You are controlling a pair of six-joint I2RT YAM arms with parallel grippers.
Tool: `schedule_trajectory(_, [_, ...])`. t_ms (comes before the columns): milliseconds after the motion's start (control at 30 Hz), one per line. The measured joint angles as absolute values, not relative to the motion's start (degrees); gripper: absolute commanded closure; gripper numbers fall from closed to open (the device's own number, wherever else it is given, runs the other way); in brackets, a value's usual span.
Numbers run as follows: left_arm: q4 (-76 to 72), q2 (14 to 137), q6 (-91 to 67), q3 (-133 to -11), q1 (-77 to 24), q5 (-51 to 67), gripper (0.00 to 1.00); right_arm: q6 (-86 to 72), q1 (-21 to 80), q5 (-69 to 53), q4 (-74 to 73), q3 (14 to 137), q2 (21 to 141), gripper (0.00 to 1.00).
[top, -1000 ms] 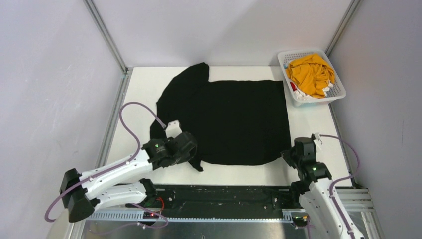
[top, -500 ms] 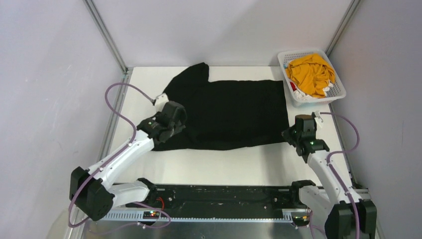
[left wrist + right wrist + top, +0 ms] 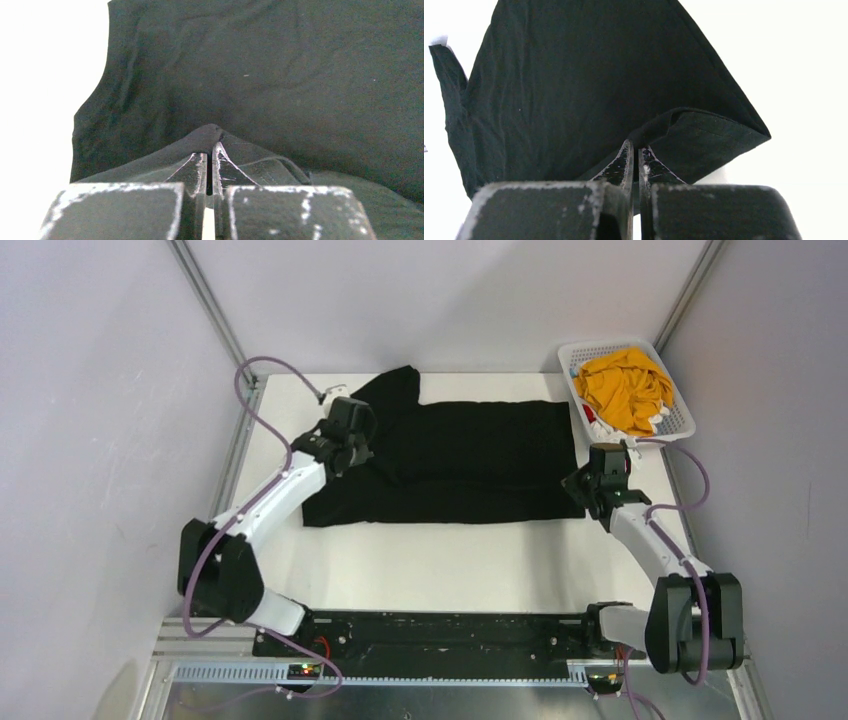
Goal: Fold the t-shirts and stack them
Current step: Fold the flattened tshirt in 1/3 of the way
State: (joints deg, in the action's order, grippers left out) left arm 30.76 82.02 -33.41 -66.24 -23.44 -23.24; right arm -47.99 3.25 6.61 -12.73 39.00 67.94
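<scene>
A large black t-shirt lies across the white table, its near half doubled over the far half so the fold runs along the front. My left gripper is shut on the black t-shirt's shoulder at the left end, above the lower layer. My right gripper is shut on the hem corner at the right end. A sleeve sticks out at the back left. A mustard-yellow t-shirt, with bits of red and white cloth under it, lies bunched in the basket.
The white lattice basket sits at the back right corner, close behind my right gripper. Metal frame posts rise at both back corners. Bare white table stretches between the shirt's fold and the arm bases.
Both grippers have carried the shirt's near edge away from the bases towards the back, folding the black shirt in half. The arms are stretched out further now.
</scene>
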Motion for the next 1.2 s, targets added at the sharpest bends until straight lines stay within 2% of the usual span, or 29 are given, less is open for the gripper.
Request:
schedule_trajectory(167, [29.5, 89.0, -26.6, -71.8, -23.0, -21.1, 0.98, -47.7, 3.1, 6.1, -10.2, 40.9, 72.3, 1.00])
schedule_trajectory(300, [29.0, 95.5, -20.8, -76.5, -22.2, -19.2, 0.84, -47.6, 2.9, 5.6, -8.9, 43.0, 76.2, 1.00])
schedule_trajectory(333, [29.0, 97.8, -19.7, -78.3, -21.9, -19.0, 0.66, -47.5, 2.7, 5.5, -8.5, 43.5, 77.3, 0.90])
schedule_trajectory(367, [28.9, 99.9, -18.9, -80.0, -21.6, -19.0, 0.51, -47.5, 2.5, 5.5, -8.3, 44.3, 78.4, 0.86])
schedule_trajectory(400, [28.8, 102.0, -18.2, -81.7, -21.0, -18.7, 0.19, -47.4, 2.3, 5.5, -8.3, 45.2, 79.6, 0.78])
schedule_trajectory(433, [28.9, 103.7, -17.6, -83.0, -20.5, -18.6, 0.10, -47.2, 2.0, 5.5, -8.3, 46.4, 80.9, 0.72])
schedule_trajectory(467, [28.9, 105.4, -17.3, -84.4, -19.8, -18.5, 0.03, -47.1, 1.7, 5.5, -8.4, 47.5, 82.2, 0.54])
schedule_trajectory(500, [29.3, 107.0, -17.4, -85.9, -19.1, -18.4, 0.01, -46.9, 1.4, 5.7, -8.6, 48.9, 83.5, 0.47])
schedule_trajectory(533, [29.5, 108.0, -17.2, -87.1, -18.5, -18.5, 0.01, -46.3, 1.0, 5.6, -9.0, 50.6, 85.1, 0.34])
schedule_trajectory(567, [30.2, 109.2, -17.1, -88.9, -17.8, -18.9, 0.00, -46.2, 0.6, 5.6, -9.2, 52.0, 86.3, 0.27])
schedule_trajectory(600, [30.8, 110.4, -17.0, -91.2, -17.2, -19.2, 0.00, -45.7, 0.2, 5.6, -9.7, 53.5, 87.4, 0.12])
schedule_trajectory(667, [31.5, 111.5, -17.0, -95.1, -16.5, -19.3, 0.00, -44.5, -0.6, 5.4, -10.4, 55.5, 88.3, 0.02])
schedule_trajectory(767, [31.1, 111.0, -17.6, -98.9, -16.1, -18.4, 0.00, -43.3, -0.8, 5.5, -11.9, 56.4, 87.5, 0.01])
schedule_trajectory(867, [30.7, 107.4, -19.6, -96.4, -16.4, -16.4, 0.00, -41.6, 1.4, 6.5, -15.3, 56.4, 85.5, 0.01])
schedule_trajectory(1033, [30.1, 99.9, -23.5, -83.5, -17.3, -12.0, 0.00, -37.3, 7.9, 4.3, -17.2, 55.9, 83.1, 0.01])
schedule_trajectory(1200, [28.4, 100.3, -26.2, -73.2, -18.2, -7.7, 0.00, -33.8, 10.9, -5.1, -14.5, 54.4, 86.5, 0.01])
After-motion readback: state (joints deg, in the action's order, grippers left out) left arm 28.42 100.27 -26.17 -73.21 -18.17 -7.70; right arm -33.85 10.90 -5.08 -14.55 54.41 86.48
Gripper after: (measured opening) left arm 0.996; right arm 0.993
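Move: Both hands still pinch the t-shirt's near side, lifted; it goes onto the shirt's middle, about 9 cm ahead of and 13 cm below the left hand, 6 cm ahead of and 9 cm below the right. The far sleeve lies some 16 cm ahead of the left hand and 6 cm to its right. From the right hand, the basket is about 19 cm ahead, 12 cm right and 4 cm down. Both sweep forward, left about 14 cm, right 8, opening to release the shirt's side, then retreat, right swinging left. ##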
